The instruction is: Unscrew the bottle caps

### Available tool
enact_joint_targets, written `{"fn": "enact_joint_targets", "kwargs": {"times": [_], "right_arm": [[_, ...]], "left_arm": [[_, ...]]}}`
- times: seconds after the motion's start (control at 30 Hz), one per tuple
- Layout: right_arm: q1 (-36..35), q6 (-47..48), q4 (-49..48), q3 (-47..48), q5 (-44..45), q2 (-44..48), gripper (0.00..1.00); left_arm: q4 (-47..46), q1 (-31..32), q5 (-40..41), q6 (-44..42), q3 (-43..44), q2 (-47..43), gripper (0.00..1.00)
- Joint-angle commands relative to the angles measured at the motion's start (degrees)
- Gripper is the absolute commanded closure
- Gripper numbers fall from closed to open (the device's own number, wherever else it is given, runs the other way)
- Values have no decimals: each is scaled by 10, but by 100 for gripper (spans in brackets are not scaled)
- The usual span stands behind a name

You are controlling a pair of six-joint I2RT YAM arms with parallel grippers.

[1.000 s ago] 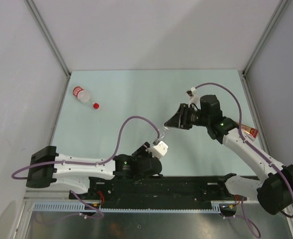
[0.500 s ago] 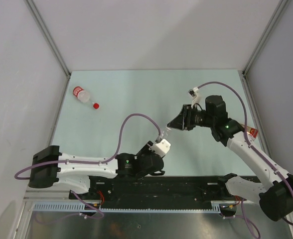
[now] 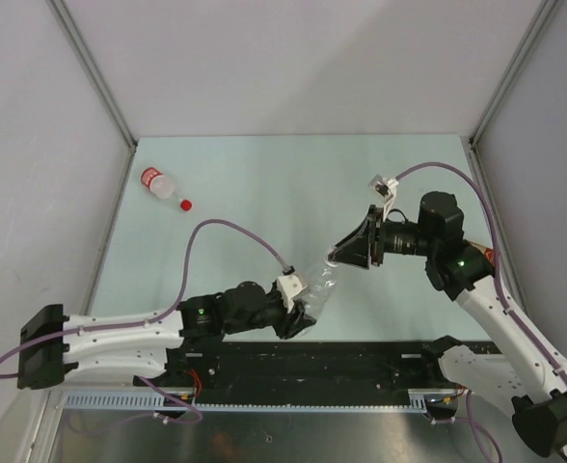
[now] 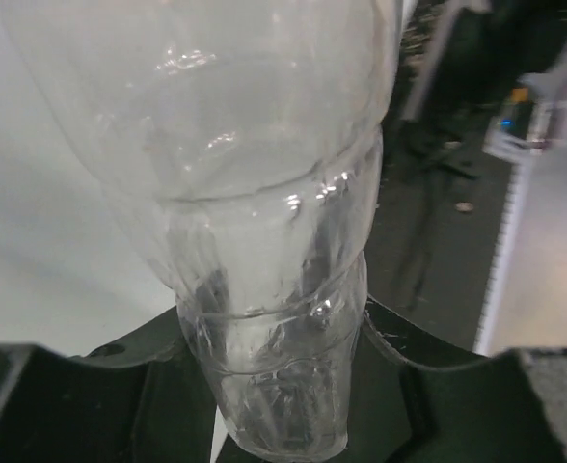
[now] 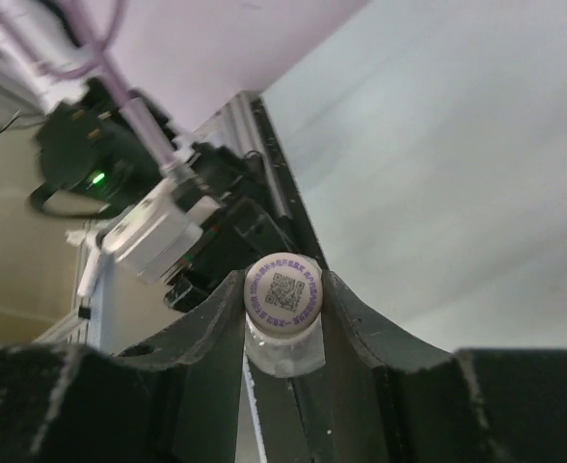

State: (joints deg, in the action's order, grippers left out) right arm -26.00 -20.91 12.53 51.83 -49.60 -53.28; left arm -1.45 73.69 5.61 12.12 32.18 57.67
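My left gripper [image 3: 303, 307] [image 4: 283, 386] is shut on the base of the clear crinkled bottle [image 3: 320, 286] [image 4: 264, 193], which points up and right toward the right arm. At the bottle's neck end, my right gripper [image 3: 337, 257] [image 5: 283, 299] is shut on a white cap [image 5: 283, 289] with a printed code on its face. Whether this cap still sits on the neck I cannot tell. A bottle with a red label [image 3: 156, 183] and a red cap [image 3: 185, 204] lies at the far left of the table. A bit of a red and gold thing [image 3: 485, 256] shows behind the right arm.
The pale green table [image 3: 264, 183] is walled by grey panels on the left, back and right. The black base rail [image 3: 312, 362] runs along the near edge. Purple cables loop above both arms.
The left arm has stretched out to the left and its wrist has turned with the bottle. The right gripper, still on the cap, has shifted down and slightly right.
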Motion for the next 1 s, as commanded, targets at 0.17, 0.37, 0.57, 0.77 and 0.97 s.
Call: {"fn": "enact_joint_targets", "kwargs": {"times": [0.17,0.37,0.57,0.77,0.97], "right_arm": [[-41,63,-89,11,-120,79,100],[-54,60,-131,11,-114,121,100],[-56,23,-185,11,-118,130,100],[-53,16,-189,11,-68,140,100],[-49,51,-107,10,83,160,100]], "left_arm": [[-158,-3,-318,-50,-57,-111,100],[-195,-8,-395,-53,-55,-122,100],[-217,-9,-416,-51,-62,-123,100],[-221,-11,-415,-46,-69,-126,100],[-220,-13,-398,-41,-85,-138,100]]}}
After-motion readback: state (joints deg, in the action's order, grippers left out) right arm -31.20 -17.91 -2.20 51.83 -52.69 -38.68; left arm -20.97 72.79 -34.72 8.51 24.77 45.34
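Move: The left gripper already grips the clear bottle near its base; the bottle's middle is about 4 cm ahead of the left hand, 2 cm to its right and 7 cm above, while the cap is roughly 8 cm ahead, 5 cm right and 14 cm up. The right fingers already hold the cap at the bottle's mouth; from the right hand, the bottle's middle is some 4 cm back, 3 cm left and 7 cm below. Part the bottle from the cap: draw the left gripper back about 11 cm while raising it, swinging its fingers clockwise some 40 degrees and levelling them from their downward slant, grip kept on the bottle. Meanwhile lift the right gripper about 10 cm and back nearly as far, rolling it, then let it ease slightly forward, the cap still pinched. ##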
